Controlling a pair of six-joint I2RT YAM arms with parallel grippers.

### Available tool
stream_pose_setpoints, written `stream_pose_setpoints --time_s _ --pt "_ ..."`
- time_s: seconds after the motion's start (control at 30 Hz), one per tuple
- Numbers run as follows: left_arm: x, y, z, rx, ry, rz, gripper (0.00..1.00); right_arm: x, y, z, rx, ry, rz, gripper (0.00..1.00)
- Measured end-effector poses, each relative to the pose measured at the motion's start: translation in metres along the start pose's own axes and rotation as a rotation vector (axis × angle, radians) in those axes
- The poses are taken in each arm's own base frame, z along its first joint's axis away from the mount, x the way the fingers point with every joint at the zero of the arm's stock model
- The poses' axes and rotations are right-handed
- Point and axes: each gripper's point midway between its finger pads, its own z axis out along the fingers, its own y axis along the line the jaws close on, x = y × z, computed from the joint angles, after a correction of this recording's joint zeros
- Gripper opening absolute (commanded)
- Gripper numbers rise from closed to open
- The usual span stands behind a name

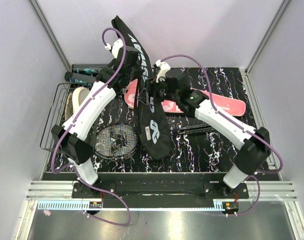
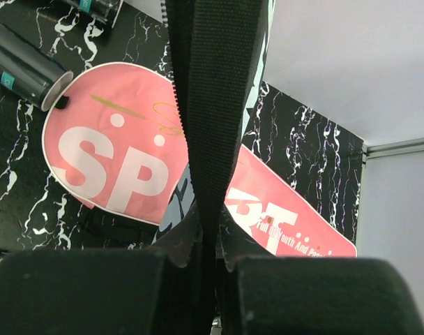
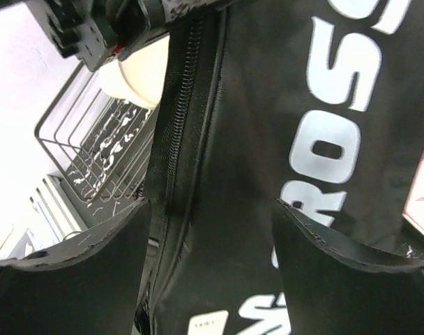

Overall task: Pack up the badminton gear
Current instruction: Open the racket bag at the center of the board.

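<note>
The black "CROSSWAY" bag (image 1: 153, 125) hangs lifted at its top end, its lower end resting on the table. My left gripper (image 1: 126, 56) is shut on the bag's black strap (image 2: 212, 105), pinched between the fingers (image 2: 163, 244). My right gripper (image 3: 210, 209) stands open right at the bag's side (image 3: 268, 174), beside the zipper (image 3: 173, 139), gripping nothing. Under the bag lies the pink "SPORT" racket case (image 1: 219, 102) (image 2: 107, 160). Dark tubes (image 1: 86, 67) (image 2: 24, 70) lie at the back left. A racket head (image 1: 117, 141) lies flat at the front left.
A black wire basket (image 1: 52, 117) (image 3: 86, 146) stands at the left edge, with a cream round disc (image 1: 79, 97) (image 3: 135, 84) in it. Thin dark shafts (image 1: 194, 131) lie on the table under the right arm. Walls close in on three sides.
</note>
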Motion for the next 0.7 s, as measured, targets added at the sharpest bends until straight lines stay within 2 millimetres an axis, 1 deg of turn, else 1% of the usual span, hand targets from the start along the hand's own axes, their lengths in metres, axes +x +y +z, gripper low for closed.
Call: stream_pose_setpoints --time_s 0.1,0.13,0.17,0.2,0.23,0.27,0.33,0.37,0.4,0.43,0.47,0.53,0.6,0.63,0.67,0.7 --pt "0.004 0.005 -0.001 -0.029 0.004 -0.006 0.0 0.012 0.001 0.013 0.011 0.022 -0.014 0.7" --pt "0.005 0.007 -0.001 -0.04 0.006 -0.004 0.0 0.015 -0.001 0.016 0.018 0.028 -0.017 0.69" --pt "0.006 0.009 -0.001 -0.048 0.006 -0.003 0.0 0.016 -0.003 0.018 0.026 0.032 -0.02 0.65" --pt "0.006 0.011 -0.001 -0.056 0.006 -0.001 0.0 0.017 -0.006 0.02 0.034 0.032 -0.024 0.52" --pt "0.007 0.013 -0.001 -0.062 0.005 0.0 0.0 0.017 -0.008 0.021 0.045 0.03 -0.028 0.13" --pt "0.007 0.014 -0.001 -0.065 0.006 0.002 0.0 0.017 -0.01 0.022 0.048 0.029 -0.038 0.0" --pt "0.009 0.016 -0.001 -0.066 0.009 0.012 0.01 0.017 -0.011 0.023 0.052 0.026 -0.048 0.0" --pt "0.01 0.017 -0.001 -0.059 0.014 0.037 0.27 0.017 -0.011 0.023 0.051 0.026 -0.043 0.0" --pt "0.01 0.016 -0.001 -0.044 0.019 0.059 0.45 0.018 -0.009 0.024 0.034 0.023 -0.034 0.0" --pt "0.009 0.014 -0.002 -0.018 0.029 0.099 0.59 0.018 -0.009 0.025 0.024 0.021 -0.026 0.0" --pt "0.011 0.012 -0.004 0.016 0.048 0.149 0.83 0.017 -0.007 0.026 -0.01 0.008 -0.002 0.0" --pt "0.014 0.009 -0.013 0.107 0.071 0.217 0.92 0.019 -0.009 0.025 -0.112 -0.005 0.099 0.0" --pt "0.025 0.017 -0.031 0.198 0.1 0.261 0.94 0.016 -0.019 0.02 -0.214 -0.015 0.238 0.0" --pt "0.028 0.025 -0.042 0.231 0.101 0.263 0.9 0.013 -0.023 0.018 -0.255 -0.018 0.284 0.0" --pt "0.032 0.036 -0.055 0.276 0.102 0.255 0.85 0.009 -0.028 0.016 -0.307 -0.024 0.341 0.0" --pt "0.034 0.047 -0.068 0.314 0.084 0.237 0.76 0.002 -0.033 0.015 -0.364 -0.038 0.391 0.0"
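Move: Just off the right fingers is the zipped edge of the racket bag, about 1 cm ahead, 1 cm left and 3 cm below the hand point; from the left hand, which still grips the bag farther out, that spot is roughly 9 cm back and 6 cm lower. Down on the table the red bag is centred some 8 cm ahead and 20 cm right of the right hand, and the black racket's head 10 cm back and 14 cm left, both around 25 cm below. Easing down about 3 cm and slightly left, the right hand shuts its open fingers on the racket bag's zipped edge, then keeps that pinch while rolling some 30 degrees, its fingers lifting, with a small drift right and forward. The left hand first holds nearly still, then opens wide, lets go of the bag and draws back about 8 cm and a little left, turning clockwise. ##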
